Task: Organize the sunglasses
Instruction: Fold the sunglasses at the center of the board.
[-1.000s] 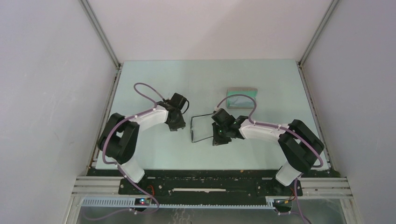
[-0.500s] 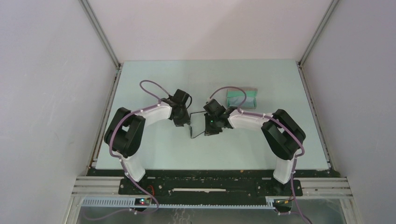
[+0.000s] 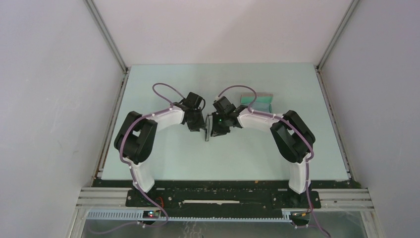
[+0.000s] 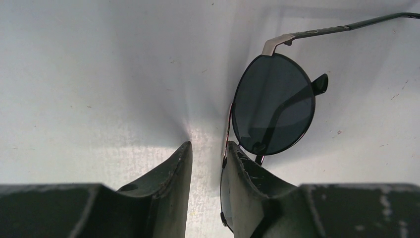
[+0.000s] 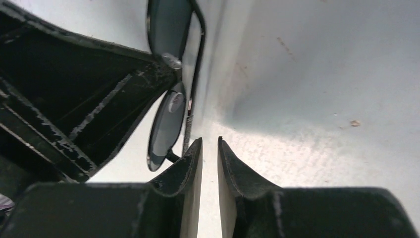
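Note:
The sunglasses [image 3: 206, 135], thin black wire with dark oval lenses, stand on the table between my two grippers. In the left wrist view one lens [image 4: 273, 104] faces the camera beyond my right-hand fingertip, its temple arm [image 4: 341, 27] running off to the right. The other lens sits edge-on against that finger's inner face. My left gripper [image 4: 208, 145] is open, with bare table showing in the gap. My right gripper [image 5: 210, 140] has a narrow empty gap, and its left finger [image 5: 190, 163] touches the sunglasses [image 5: 166, 126].
The grey case with green lining [image 3: 262, 101] lies open behind the right arm, toward the back right. The two grippers [image 3: 200, 125] [image 3: 214, 128] nearly touch at the table's middle. Metal rails edge the table on both sides.
Both grippers have closed in on each other at the table's middle. The right one slid left and away from the front edge, pushing the sunglasses' arms in towards the lenses. The splayed temple arms now look drawn in.

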Robot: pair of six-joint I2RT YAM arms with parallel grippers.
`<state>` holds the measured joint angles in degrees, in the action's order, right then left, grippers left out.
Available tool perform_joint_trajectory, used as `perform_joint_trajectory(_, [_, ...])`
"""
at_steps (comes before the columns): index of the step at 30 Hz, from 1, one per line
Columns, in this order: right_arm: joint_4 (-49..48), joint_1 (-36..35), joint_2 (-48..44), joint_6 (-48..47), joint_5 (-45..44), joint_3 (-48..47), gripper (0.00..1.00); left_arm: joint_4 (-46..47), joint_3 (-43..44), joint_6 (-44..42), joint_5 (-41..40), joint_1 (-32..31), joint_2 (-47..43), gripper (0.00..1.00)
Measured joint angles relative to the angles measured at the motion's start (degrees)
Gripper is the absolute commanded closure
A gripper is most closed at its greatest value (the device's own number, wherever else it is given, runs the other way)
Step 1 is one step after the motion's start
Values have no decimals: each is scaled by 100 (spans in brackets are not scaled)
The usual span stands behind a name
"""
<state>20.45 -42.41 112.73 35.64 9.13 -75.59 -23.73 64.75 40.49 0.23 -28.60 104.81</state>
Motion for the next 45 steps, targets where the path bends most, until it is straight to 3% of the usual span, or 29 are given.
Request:
perform_joint_trajectory(9, [210,551,-586,-192,-33,538,75,-13,0,-22,42,81,-7,62])
perform_joint_trajectory(16, [271,1158,-793,-321,-131,396,75,-81,2,-70,39,208,-24,62])
perform_joint_trajectory(23, [511,1432,-4,-345,-409,-1036,74,-118,22,-146,42,227,-22,62])
perform_joint_trajectory(34, [1394,1432,2006,-337,-660,-3672,75,-142,31,-151,66,251,-13,62])
perform_joint_trajectory(40, [1762,1429,2214,-354,-667,-3637,75,-149,44,-151,155,284,4,62])
perform_joint_trajectory(45, [1506,1427,1840,-372,-470,-2861,75,-203,98,-153,223,297,44,62])
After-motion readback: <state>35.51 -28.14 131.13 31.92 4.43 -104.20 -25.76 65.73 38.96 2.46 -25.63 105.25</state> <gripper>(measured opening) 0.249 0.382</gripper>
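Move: The far temple, still open, is what my right hand goes for: its middle is about 13 cm ahead and 3 cm to the right, a centimetre lower. The lens frame's middle lies some 6 cm ahead and 3 cm left, with the folded near temple about 6 cm ahead and 1 cm left. The open case is roughly 18 cm ahead, 24 cm right. From my left hand, the far temple's middle is about 8 cm ahead and 10 cm right. My right hand leaves the folded near temple, swinging about 9 cm right, then rises some 5 cm and reaches forward over the far temple's free end. Turning about 15 degrees clockwise, it lowers just beyond that temple and draws back about 4 cm to it, fingers kept narrowly parted. My left hand eases 1.5 cm left, off the frame, and waits open beside it. ##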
